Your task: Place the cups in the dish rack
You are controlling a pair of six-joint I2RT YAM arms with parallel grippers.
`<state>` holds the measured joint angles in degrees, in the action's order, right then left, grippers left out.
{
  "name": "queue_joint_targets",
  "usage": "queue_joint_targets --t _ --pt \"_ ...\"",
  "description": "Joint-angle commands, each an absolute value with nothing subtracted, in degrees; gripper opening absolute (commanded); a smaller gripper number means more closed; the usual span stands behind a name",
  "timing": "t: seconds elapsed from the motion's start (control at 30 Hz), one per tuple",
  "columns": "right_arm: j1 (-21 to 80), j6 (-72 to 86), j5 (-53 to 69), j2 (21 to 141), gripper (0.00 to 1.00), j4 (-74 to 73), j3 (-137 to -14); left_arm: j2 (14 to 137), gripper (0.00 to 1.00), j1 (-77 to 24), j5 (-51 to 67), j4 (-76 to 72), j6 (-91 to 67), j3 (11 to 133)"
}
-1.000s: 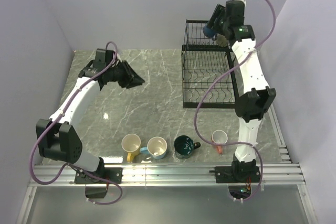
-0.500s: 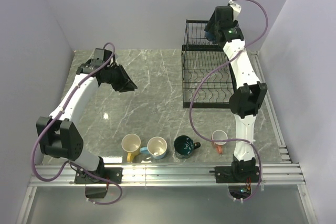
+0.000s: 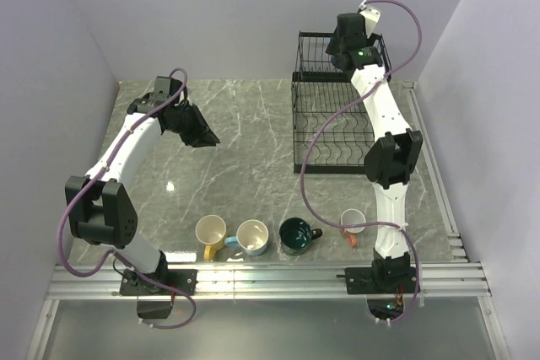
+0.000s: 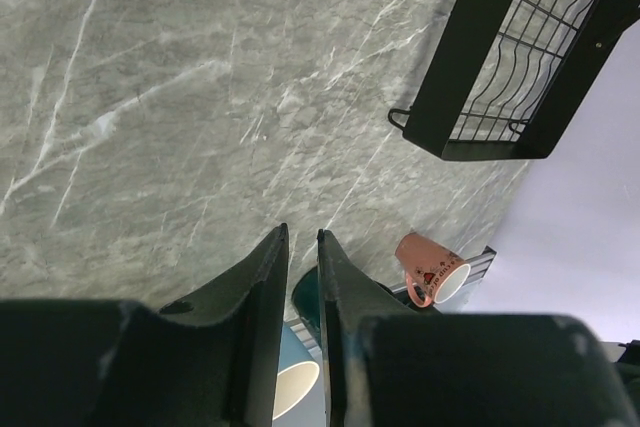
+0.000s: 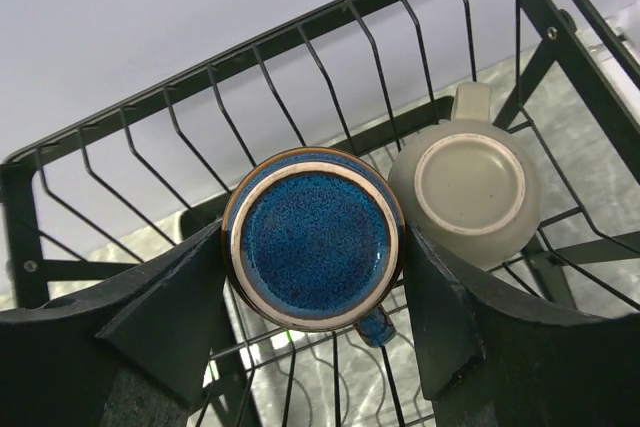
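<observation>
My right gripper (image 5: 313, 247) is shut on a dark navy blue cup (image 5: 313, 237), held bottom-up over the upper basket of the black wire dish rack (image 5: 20, 217), at the back right in the top view (image 3: 333, 124). An olive-grey cup (image 5: 470, 187) sits upside down in that basket, right beside the navy one. The yellow (image 3: 210, 231), light blue (image 3: 252, 236), dark teal (image 3: 295, 233) and orange-pink (image 3: 352, 222) cups stand in a row near the front edge. My left gripper (image 4: 302, 237) hangs over the bare left part of the table, its jaws a narrow slit apart and holding nothing.
The marble table is walled on the left, back and right. The lower slotted tray of the rack (image 4: 520, 67) lies toward the table middle. An aluminium rail (image 3: 270, 271) runs along the near edge in front of the cups.
The right arm has swung left, carrying the navy cup over the upper basket. The left gripper has drawn back toward the left, and its jaws have narrowed.
</observation>
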<state>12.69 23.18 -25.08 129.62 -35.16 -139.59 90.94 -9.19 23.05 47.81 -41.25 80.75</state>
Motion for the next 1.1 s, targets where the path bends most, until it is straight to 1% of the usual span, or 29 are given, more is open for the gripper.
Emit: queue_joint_targets --t 0.0,0.2,0.23,0.3,0.33,0.4,0.47,0.5,0.57,0.6,0.67,0.8,1.07 --pt "14.1 20.2 -29.1 130.2 0.00 -30.8 -141.1 91.1 0.24 -8.8 23.0 47.5 -40.3 83.2" --pt "14.7 20.9 -28.5 130.1 0.00 -32.3 -139.7 90.9 0.24 -8.6 23.6 47.1 -40.5 82.4" --pt "14.8 21.1 -28.2 130.0 0.05 -32.7 -139.6 90.8 0.24 -8.6 23.6 47.1 -40.5 82.3" --pt "14.7 21.7 -27.3 129.6 0.22 -33.0 -139.0 90.6 0.24 -8.5 23.9 46.9 -40.7 81.8" --pt "14.6 21.9 -27.0 129.4 0.38 -33.0 -138.8 90.5 0.24 -8.5 24.0 46.8 -40.8 81.7" --pt "14.7 22.6 -26.9 129.1 0.56 -33.3 -138.6 90.3 0.24 -8.5 24.3 46.7 -40.8 81.4" --pt "14.7 22.7 -26.5 128.8 0.61 -33.7 -138.7 89.8 0.24 -8.5 24.3 46.6 -40.9 81.2" --pt "14.8 22.9 -26.4 128.7 0.68 -33.8 -138.7 89.7 0.24 -8.5 24.4 46.5 -40.9 80.9" --pt "14.8 23.0 -26.5 128.2 0.73 -34.1 -138.7 89.5 0.24 -8.5 24.6 46.5 -40.9 80.8" --pt "14.7 23.1 -26.5 128.1 0.85 -34.3 -138.7 89.4 0.24 -8.4 24.6 46.4 -40.9 80.6" --pt "14.7 23.1 -26.3 127.5 0.94 -34.6 -138.6 88.9 0.24 -8.4 24.6 46.2 -40.9 80.5" --pt "14.9 22.8 -25.6 125.9 0.96 -34.6 -137.7 88.2 0.24 -8.4 24.6 46.2 -40.9 80.1" --pt "16.5 20.9 -28.2 120.9 0.99 -34.9 -137.9 86.5 0.24 -8.5 25.0 45.8 -41.1 78.9"
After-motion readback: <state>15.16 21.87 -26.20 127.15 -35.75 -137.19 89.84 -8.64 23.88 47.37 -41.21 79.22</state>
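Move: The right gripper already holds the blue cup, base towards the wrist, roughly at its hand point in the dish rack's upper tier. The beige cup sits there about 9 cm to the gripper's right, nearly level with it; the rack's lower tray lies some 14 cm back and 25 cm below. From the idle left gripper, the blue cup is about 27 cm ahead, 40 cm to the right and 9 cm higher. Keep the right gripper still on the blue cup at its spot beside the beige cup, then open the fingers from about three-quarters to fully wide and let go of the cup. As they spread, ease left by about 2 cm, sink slightly, then draw back some 1.5 cm and begin to rise, backing off from the cup without turning the wrist. ##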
